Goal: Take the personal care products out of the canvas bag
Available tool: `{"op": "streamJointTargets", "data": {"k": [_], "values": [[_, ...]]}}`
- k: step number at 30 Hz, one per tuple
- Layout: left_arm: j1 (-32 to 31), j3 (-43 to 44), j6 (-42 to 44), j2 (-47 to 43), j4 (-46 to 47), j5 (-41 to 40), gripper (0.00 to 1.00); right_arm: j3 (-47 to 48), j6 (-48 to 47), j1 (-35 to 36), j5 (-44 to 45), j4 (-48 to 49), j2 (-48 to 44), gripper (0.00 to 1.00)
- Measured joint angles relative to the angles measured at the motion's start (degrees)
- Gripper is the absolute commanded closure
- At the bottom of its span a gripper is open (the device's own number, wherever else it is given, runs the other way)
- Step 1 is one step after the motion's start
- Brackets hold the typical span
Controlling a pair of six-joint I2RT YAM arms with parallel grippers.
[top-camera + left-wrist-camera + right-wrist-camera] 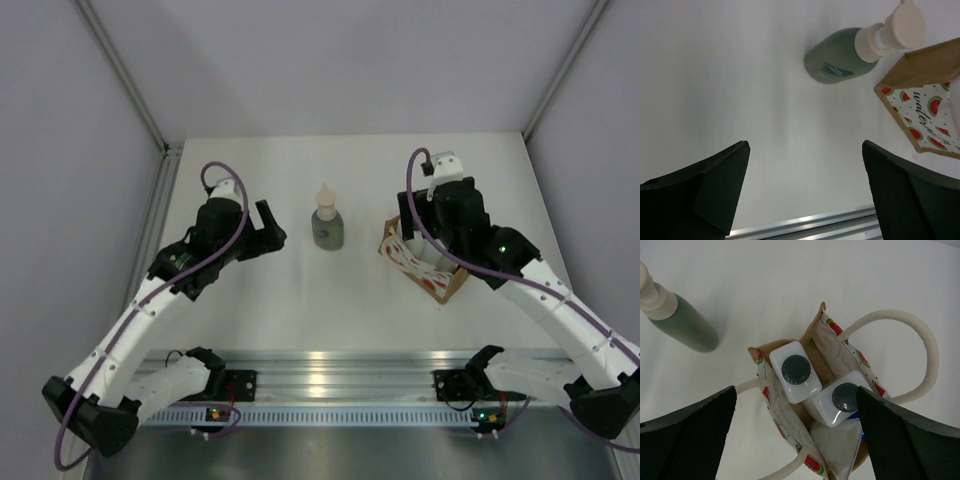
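The grey-green pump bottle [326, 226] stands upright on the white table, out of the bag; it also shows in the left wrist view [837, 61] and the right wrist view [684, 322]. The canvas bag [425, 262] with its watermelon print stands to its right, its side [920, 115] showing in the left wrist view. In the right wrist view its rim [760, 357] frames two white bottles with dark caps [795, 371] [842, 399] and a sliver of blue cap [856, 416]. My right gripper [795, 420] is open, directly above the bag. My left gripper [805, 165] is open and empty, left of the pump bottle.
The bag's cream rope handles [925, 345] loop out to either side. A metal rail [330, 362] runs along the table's near edge. Grey walls enclose the table at left, right and back.
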Motion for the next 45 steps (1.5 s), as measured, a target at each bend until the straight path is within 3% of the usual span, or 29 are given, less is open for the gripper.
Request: {"op": "streamJointTargets", "data": {"k": [4,6,9,14,18,19,20,25,35,41,43,45], "values": [[-8.24,3.67,-4.76,5.86,1.49,-1.55,0.02,0.0,-0.46,-1.62,-4.26,-2.16,0.48,0.04],[-12.46,5.2,-7.15,7.96,1.88,-3.15,0.02,0.13,-1.4,-5.18,-7.89,-2.8,1.97,0.17],[-17.35,6.45,-9.84,10.14,2.78,-5.22,0.02,1.68,-3.5,-11.13,-14.36,-4.39,6.34,0.24],[-20.74,6.54,-11.39,10.78,3.02,-7.08,0.02,6.25,-8.26,-13.2,-19.67,-7.28,15.5,0.29],[-20.7,5.84,-11.1,9.25,3.06,-9.11,0.02,8.5,-10.8,-13.2,-21.57,-8.87,21.14,0.23],[-20.72,5.22,-10.78,8.35,3.17,-9.68,0.02,8.66,-11.13,-13.2,-21.81,-9.31,21.94,0.06],[-20.72,4.68,-10.54,7.63,3.13,-10.03,0.02,8.66,-11.26,-13.2,-21.99,-9.51,22.58,0.01],[-20.72,1.75,-8.24,3.69,2.36,-12.33,0.02,9.44,-13.16,-13.2,-21.9,-10.47,25.99,0.01],[-20.72,1.68,-2.36,0.11,-2.67,-19.32,0.02,10.93,-15.67,-12.68,-21.22,-11.65,32.33,0.23],[-20.72,1.68,-0.26,-1.64,-5.75,-21.49,0.02,11.41,-16.35,-12.28,-20.72,-12.11,34.36,0.28],[-20.72,1.68,0.09,-2.08,-6.51,-21.94,0.02,11.91,-16.57,-12.28,-20.68,-12.46,34.69,0.35],[-20.72,1.66,0.44,-2.21,-6.86,-22.32,0.02,12.09,-16.7,-12.17,-20.98,-12.68,34.84,0.51]]}}
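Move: The far-left white bottle in the canvas bag is the right hand's target, about 5 cm ahead, level sideways and roughly 19 cm below. The second white bottle stands about 8 cm to the right of that one and 3 cm nearer the base. The green pump bottle, already out on the table, is some 11 cm ahead of the right hand and 22 cm to its left. From the left hand, the target bottle is about 34 cm right, 8 cm ahead and 15 cm below. The right hand sinks some 16 cm and reaches about 5 cm forward into the bag's far-left corner, tipping its fingers about 35 degrees further down; they half close and reopen on the way, then close round the upper part of the white bottle. Meanwhile the empty left hand, fingers open, swings nearly 11 cm right and comes most of the way back, drawing back towards its base by about 3.5 cm. ##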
